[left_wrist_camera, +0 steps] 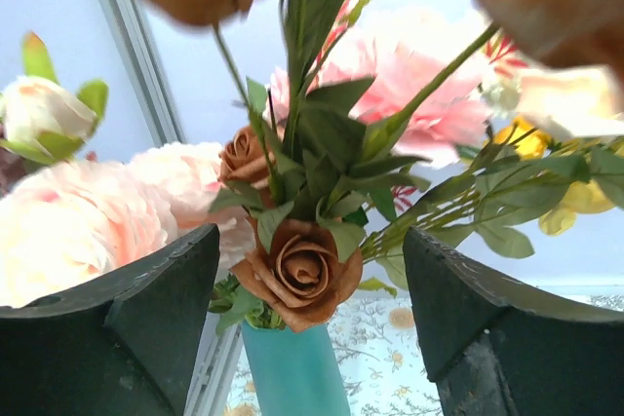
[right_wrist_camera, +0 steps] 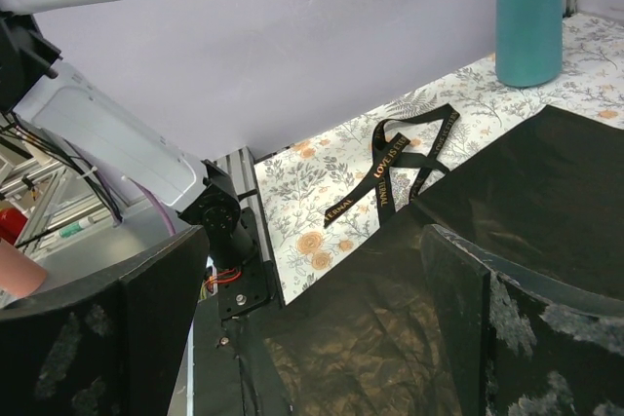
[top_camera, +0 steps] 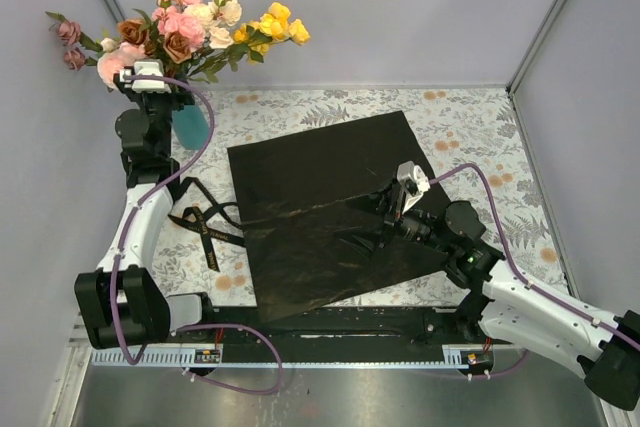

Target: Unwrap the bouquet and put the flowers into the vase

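Note:
The flowers point(top_camera: 190, 27), pink, cream, yellow and brownish roses, stand in the teal vase point(top_camera: 190, 125) at the far left back. My left gripper point(top_camera: 150, 87) hovers right beside them at the vase's top. Its fingers point(left_wrist_camera: 146, 309) stand wide apart. A brown rose point(left_wrist_camera: 302, 270) and the vase point(left_wrist_camera: 292, 372) show beyond the gap of my left gripper point(left_wrist_camera: 310, 241), which grips nothing. My right gripper point(top_camera: 385, 217) hangs open over the spread black wrapping paper point(top_camera: 320, 207). Nothing lies between the jaws of my right gripper point(right_wrist_camera: 312, 241).
A black ribbon point(top_camera: 205, 222) lies loose on the floral tablecloth point(top_camera: 470, 127), left of the paper. In the right wrist view I see the ribbon point(right_wrist_camera: 400, 158), the paper point(right_wrist_camera: 507, 192), the vase point(right_wrist_camera: 529, 12) and the left arm's base point(right_wrist_camera: 219, 221). Walls close in the back and both sides.

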Controlling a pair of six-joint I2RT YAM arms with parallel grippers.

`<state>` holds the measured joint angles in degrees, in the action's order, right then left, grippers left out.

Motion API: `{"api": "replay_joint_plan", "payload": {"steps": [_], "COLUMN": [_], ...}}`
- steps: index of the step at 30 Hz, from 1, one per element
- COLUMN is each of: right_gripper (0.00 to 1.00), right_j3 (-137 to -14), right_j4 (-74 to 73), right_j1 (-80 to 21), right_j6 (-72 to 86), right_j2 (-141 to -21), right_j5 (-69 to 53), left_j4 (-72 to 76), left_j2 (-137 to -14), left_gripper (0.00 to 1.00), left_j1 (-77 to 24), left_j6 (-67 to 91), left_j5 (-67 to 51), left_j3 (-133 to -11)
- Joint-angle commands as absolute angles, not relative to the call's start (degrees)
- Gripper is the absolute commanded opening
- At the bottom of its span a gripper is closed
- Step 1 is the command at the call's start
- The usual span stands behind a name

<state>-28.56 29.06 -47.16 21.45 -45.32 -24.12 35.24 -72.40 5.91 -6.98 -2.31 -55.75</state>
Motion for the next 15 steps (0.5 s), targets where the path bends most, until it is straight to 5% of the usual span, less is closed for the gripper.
{"api": "replay_joint_plan", "payload": {"steps": [1,9,15], "right_gripper": [0.99,0.99,0.99], "right_j3": [-31.03,-30.67,-31.29], "right_j4": [28.74,28.65,27.69], "right_j1": [-47.37,-47.37,-47.37], "right_j6": [22.15,21.62,20.57], "right_j2": [-44.12,-44.47,-45.53], "right_j5": [-22.76,-22.59,-22.76], "left_j4": [34.98,34.98,33.13], "left_j2": [-69.52,-75.84,-81.47], "left_gripper": [0.77,0.57,0.27], "left_j1": [6.06,6.06,6.07], "left_j6": [-6.77,-5.80,-6.59], "left_j5": [-5.53,-5.63,-0.79], "left_j3": [-56.51,-63.97,-66.88]}}
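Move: The leafy stems of the brown roses stand about 6 cm ahead of the left hand and 2 cm higher, with the tall brown blooms some 3 cm ahead, 2 cm right and 10 cm above. A pale pink bloom is roughly 9 cm left and 6 ahead, about level; the vase's middle lies 9 cm ahead, 2 right, 18 below. From the right hand the stems are some 34 cm forward, 41 left, 11 up. Backing off barely a centimetre while it rises about 2 cm, the left hand then reverses and reaches forward some 4 cm at that height towards the brown roses' leafy stems over the vase mouth. Its wide-open fingers close to about a third, their tips coming in around stem and leaves; a grip can't be made out yet. ##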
